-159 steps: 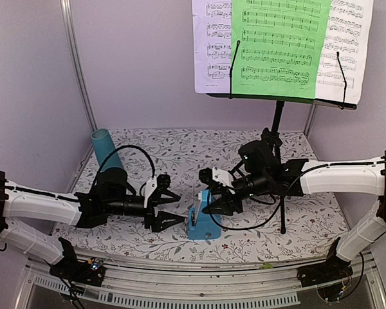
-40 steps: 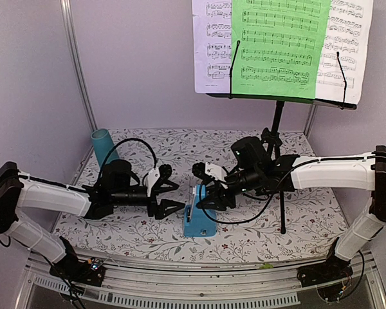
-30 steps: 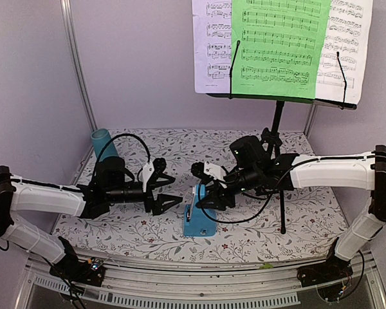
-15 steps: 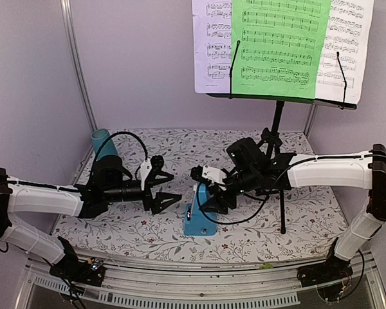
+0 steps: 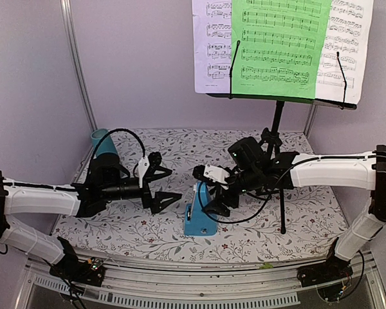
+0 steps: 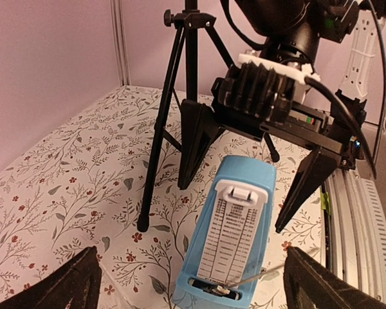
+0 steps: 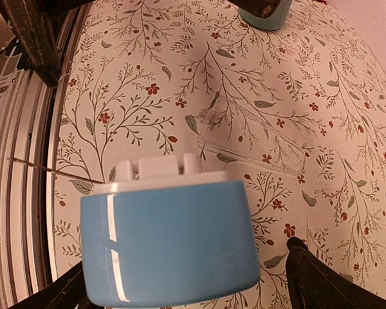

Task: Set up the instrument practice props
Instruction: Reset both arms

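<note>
The small blue metronome (image 5: 198, 215) stands upright on the floral table between both arms. Its white scale face (image 6: 235, 232) is turned toward my left gripper, and its thin pendulum rod (image 6: 265, 273) is swung out sideways. My right gripper (image 5: 207, 192) is open, its fingers (image 6: 309, 187) standing on either side of the metronome's top without touching it. My left gripper (image 5: 174, 185) is open a little to the metronome's left, with nothing in it. The black music stand (image 5: 280, 101) rises at the back right with white and green sheet-music pages (image 5: 280, 45) on its desk.
A teal cup (image 5: 103, 143) stands at the back left corner. A clear plastic cover (image 7: 251, 141) lies flat on the table behind the metronome. The stand's tripod legs (image 6: 156, 148) spread just right of the metronome. A metal rail (image 5: 199, 267) runs along the near table edge.
Both grippers have opened wider. The right gripper's jaws have spread away from the metronome's top. The left gripper has drawn back slightly to the left. The metronome has shifted slightly to the left and back.
</note>
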`<action>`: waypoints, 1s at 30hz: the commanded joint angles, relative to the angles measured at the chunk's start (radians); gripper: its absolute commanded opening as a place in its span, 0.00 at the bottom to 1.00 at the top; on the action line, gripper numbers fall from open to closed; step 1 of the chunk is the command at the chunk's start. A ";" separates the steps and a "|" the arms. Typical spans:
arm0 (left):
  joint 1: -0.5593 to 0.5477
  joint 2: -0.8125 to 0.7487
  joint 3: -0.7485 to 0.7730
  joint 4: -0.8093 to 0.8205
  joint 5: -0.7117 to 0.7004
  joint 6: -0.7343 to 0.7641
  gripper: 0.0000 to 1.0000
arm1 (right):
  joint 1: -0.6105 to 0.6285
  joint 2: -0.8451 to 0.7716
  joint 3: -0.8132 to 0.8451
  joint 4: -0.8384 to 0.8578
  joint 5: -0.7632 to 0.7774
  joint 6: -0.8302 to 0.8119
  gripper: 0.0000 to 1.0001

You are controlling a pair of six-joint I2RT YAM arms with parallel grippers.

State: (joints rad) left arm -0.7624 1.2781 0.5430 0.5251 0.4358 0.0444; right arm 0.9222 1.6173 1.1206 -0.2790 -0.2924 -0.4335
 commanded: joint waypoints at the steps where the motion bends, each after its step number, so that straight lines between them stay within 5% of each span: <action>1: 0.014 -0.028 0.033 -0.017 0.001 0.005 0.99 | -0.003 -0.068 -0.007 -0.006 0.026 0.010 0.99; 15: 0.017 -0.135 0.047 -0.056 -0.053 -0.049 1.00 | -0.018 -0.274 -0.100 0.001 0.022 0.071 0.99; 30: 0.018 -0.338 0.029 -0.198 -0.343 -0.158 0.99 | -0.067 -0.660 -0.288 -0.002 0.232 0.275 0.99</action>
State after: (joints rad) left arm -0.7578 0.9829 0.5648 0.3939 0.2134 -0.0696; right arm 0.8787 1.0298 0.8696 -0.2836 -0.1719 -0.2455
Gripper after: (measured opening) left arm 0.993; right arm 0.989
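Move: The blue metronome stands upright on the table. Its middle is about 3 cm left of the right hand, 1 cm back and 5 cm below it. From the left hand it is some 9 cm right, 1 cm back and 10 cm below. The clear cover lies flat, about 14 cm farther out than the metronome and 11 cm left of it. One foot of the stand rests some 16 cm beyond the metronome and 4 cm to its right. Up and away to both sides, the open hands back off from the metronome, slowly at first and then faster. The right rises about 11 cm, soon swinging some 9 cm right and slightly back; the left climbs about 8 cm, then veers roughly 5 cm left. Both wrists lift their fingertips towards level and swing them forward, fingers staying wide open. ##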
